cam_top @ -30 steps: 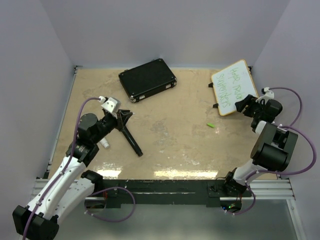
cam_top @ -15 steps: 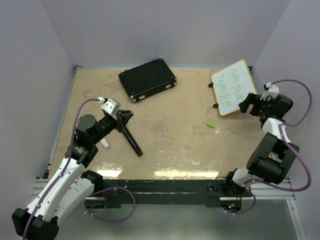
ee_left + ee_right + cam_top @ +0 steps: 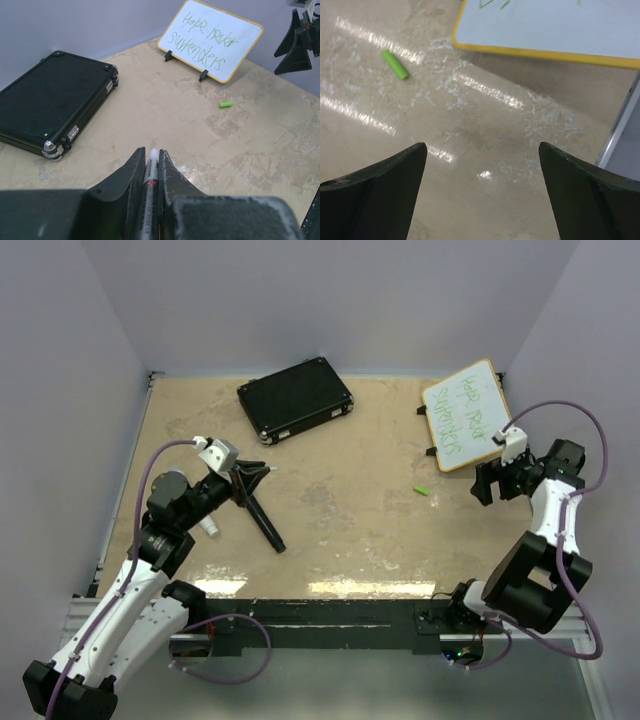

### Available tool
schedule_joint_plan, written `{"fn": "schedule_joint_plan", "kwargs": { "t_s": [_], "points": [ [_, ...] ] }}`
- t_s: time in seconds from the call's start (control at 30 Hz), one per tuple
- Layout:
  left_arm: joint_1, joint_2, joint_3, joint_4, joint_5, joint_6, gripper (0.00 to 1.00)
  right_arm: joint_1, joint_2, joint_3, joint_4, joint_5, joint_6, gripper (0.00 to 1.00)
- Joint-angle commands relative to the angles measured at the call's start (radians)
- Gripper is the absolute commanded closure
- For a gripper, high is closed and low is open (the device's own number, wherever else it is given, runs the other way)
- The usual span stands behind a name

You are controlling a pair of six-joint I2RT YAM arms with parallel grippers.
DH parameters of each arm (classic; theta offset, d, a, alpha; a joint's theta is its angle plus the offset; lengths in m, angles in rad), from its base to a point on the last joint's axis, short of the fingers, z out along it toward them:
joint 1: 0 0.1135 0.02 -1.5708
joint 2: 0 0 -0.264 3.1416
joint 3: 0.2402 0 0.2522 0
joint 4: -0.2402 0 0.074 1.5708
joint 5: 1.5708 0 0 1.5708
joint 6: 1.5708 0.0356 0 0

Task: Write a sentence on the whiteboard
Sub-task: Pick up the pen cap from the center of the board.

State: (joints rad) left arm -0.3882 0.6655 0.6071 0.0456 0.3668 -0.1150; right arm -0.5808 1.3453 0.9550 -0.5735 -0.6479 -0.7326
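The whiteboard [image 3: 468, 415] leans on small black feet at the far right, its yellow rim [image 3: 530, 51] showing in the right wrist view. The sentence [image 3: 202, 42] is two lines of green handwriting on the board's face [image 3: 466, 418]. My left gripper [image 3: 151, 152] is shut on a grey marker [image 3: 150, 175] whose white tip pokes out past the fingertips; it hovers at mid-left [image 3: 260, 471], far from the board. My right gripper [image 3: 482, 150] is open wide and empty over bare table just below the board's near edge [image 3: 488, 480].
A black case [image 3: 295, 400] lies at the back centre. A green marker cap [image 3: 422, 490] lies on the table left of my right gripper [image 3: 395, 64]. A long black bar [image 3: 268, 530] lies under my left gripper, with a small white piece [image 3: 208, 528] beside the left arm.
My right gripper opened wider and swung from the board's right edge toward the front, to just off its near right corner. The left arm and marker barely moved.
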Motion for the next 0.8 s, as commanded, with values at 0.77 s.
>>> {"fn": "schedule_joint_plan", "kwargs": {
  "t_s": [0.77],
  "points": [
    [0.005, -0.142, -0.118, 0.119, 0.07, -0.259, 1.0, 0.616, 0.262, 0.016, 0.23, 0.296, -0.022, 0.34]
  ]
}}
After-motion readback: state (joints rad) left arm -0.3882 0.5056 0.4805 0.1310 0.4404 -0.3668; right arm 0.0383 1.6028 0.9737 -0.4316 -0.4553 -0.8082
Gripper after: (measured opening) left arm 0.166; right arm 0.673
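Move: The green pen cap lies on the table about 17 cm to the right gripper's left, some 5 cm farther out and 10 cm below it. The near black board clip stands roughly 12 cm beyond the cap and 3 cm to its right. The whiteboard's middle is about 20 cm ahead of the right gripper, 4 cm to its left and near its height. From the left gripper the cap lies about 44 cm to the right, 12 cm ahead and 25 cm lower. Swing the empty right gripper left about 17 cm towards the pen cap, turning it some 35 degrees counter-clockwise. Draw back slightly first, then reach forward and sink about 7 cm, narrowing the wide-open fingers to about two thirds so they come down around the cap without shutting. Meanwhile ease the left hand back about 4 cm with a slight roll, still holding the pen. ##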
